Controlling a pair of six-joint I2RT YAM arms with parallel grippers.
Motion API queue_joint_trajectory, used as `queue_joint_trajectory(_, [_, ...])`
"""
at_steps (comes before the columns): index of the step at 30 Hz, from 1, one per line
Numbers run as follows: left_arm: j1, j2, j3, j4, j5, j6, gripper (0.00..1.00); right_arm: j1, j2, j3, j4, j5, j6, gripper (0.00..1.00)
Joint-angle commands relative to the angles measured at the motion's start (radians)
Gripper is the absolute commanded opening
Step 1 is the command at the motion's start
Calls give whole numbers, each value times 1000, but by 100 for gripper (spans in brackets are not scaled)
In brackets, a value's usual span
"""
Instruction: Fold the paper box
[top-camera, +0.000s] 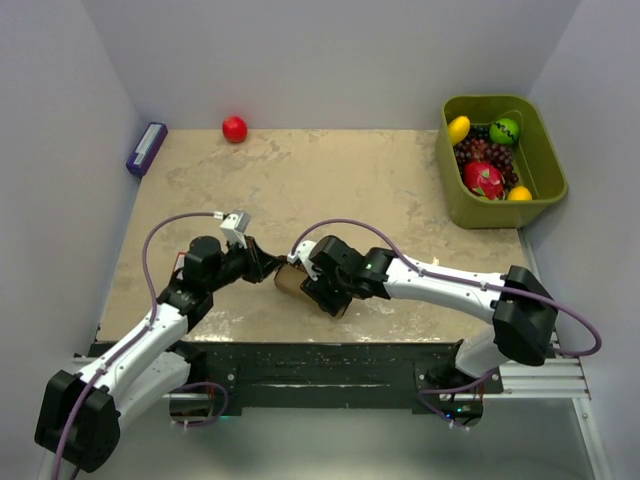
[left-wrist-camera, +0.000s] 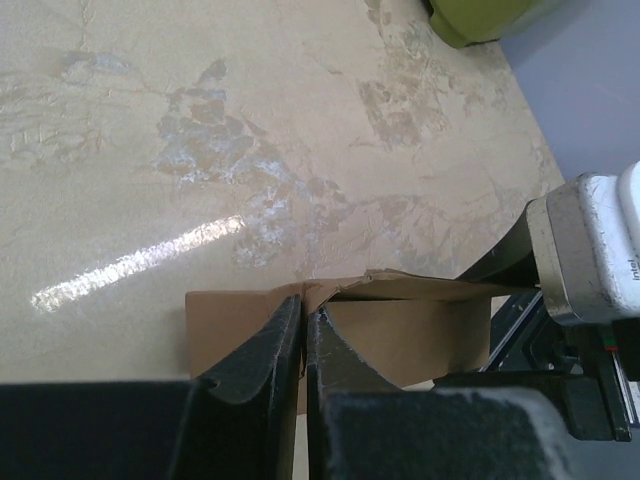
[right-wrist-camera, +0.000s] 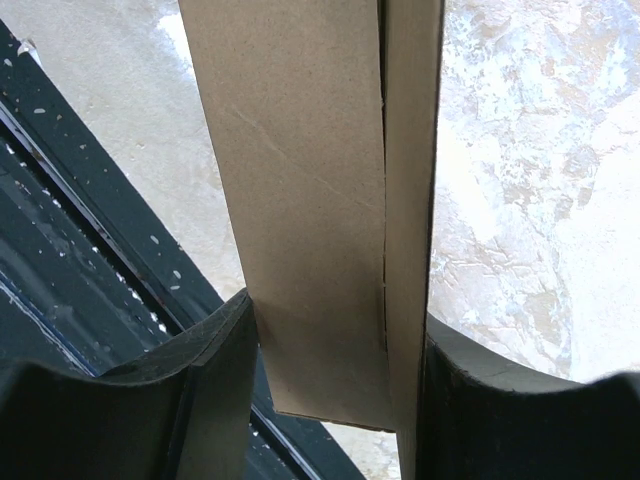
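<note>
The paper box, plain brown cardboard and partly folded, is held between both arms near the table's front edge. My left gripper comes from the left and is shut on a thin wall of the box; in the left wrist view its fingertips pinch the cardboard edge, with an open box cavity to their right. My right gripper comes from the right. It is half open across the width of the box, with one finger on each side.
A green bin of fruit stands at the back right. A red ball-like fruit lies at the back, left of centre, and a small purple box at the back left. The black front rail runs just below the box.
</note>
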Motion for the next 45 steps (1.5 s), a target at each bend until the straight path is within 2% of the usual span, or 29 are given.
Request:
queue_joint_trajectory(1, [-8,-3,-16,18,43,-103,10,-43,41,5,-53,59,27,32])
queue_joint_trajectory(10, [-8,13,11,5,61,-148,10,-66,65,-4,-46,46,14,32])
queue_joint_trajectory(17, [-8,22,48,-103,-75,3,32,-69,50,-8,-41,43,13,32])
queue_joint_trajectory(23, [-8,39,64,-98,-81,56,39,-69,42,-11,-41,36,11,32])
queue_joint_trajectory(27, [-8,48,99,-91,-95,104,54,-70,39,-14,-40,31,10,32])
queue_joint_trajectory(30, [-6,88,157,-103,-101,164,62,-70,41,-14,-41,26,5,31])
queue_joint_trajectory(36, [-5,224,327,-259,-20,337,68,-70,36,-15,-40,8,-4,31])
queue_joint_trajectory(41, [-3,298,373,-339,49,446,74,-70,29,-18,-38,-1,-7,31])
queue_joint_trajectory(45, [-3,323,375,-371,64,497,75,-70,25,-20,-38,-3,-9,31])
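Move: The lid's corner tab of the paper box is right at the left fingertips, which are almost shut on it. The box's middle lies about 5 cm back, 6 cm to the right and 4 cm below this hand. The right gripper already straddles the box near its rear right end; from there the box's middle is some 4 cm ahead and 5 cm left, and the tab about 8 cm ahead, 10 cm left and 3 cm up. The lid's corner tab is let go as the left fingers, after a brief near-still hold, open wide. The left hand dips back and down nearly 3 cm, swings forward and up some 4 cm, then sinks again beside the box's left end, rolling about 20 degrees with its left side rising. Meanwhile the right hand keeps its grip and carries the box about 1.5 cm forward. ##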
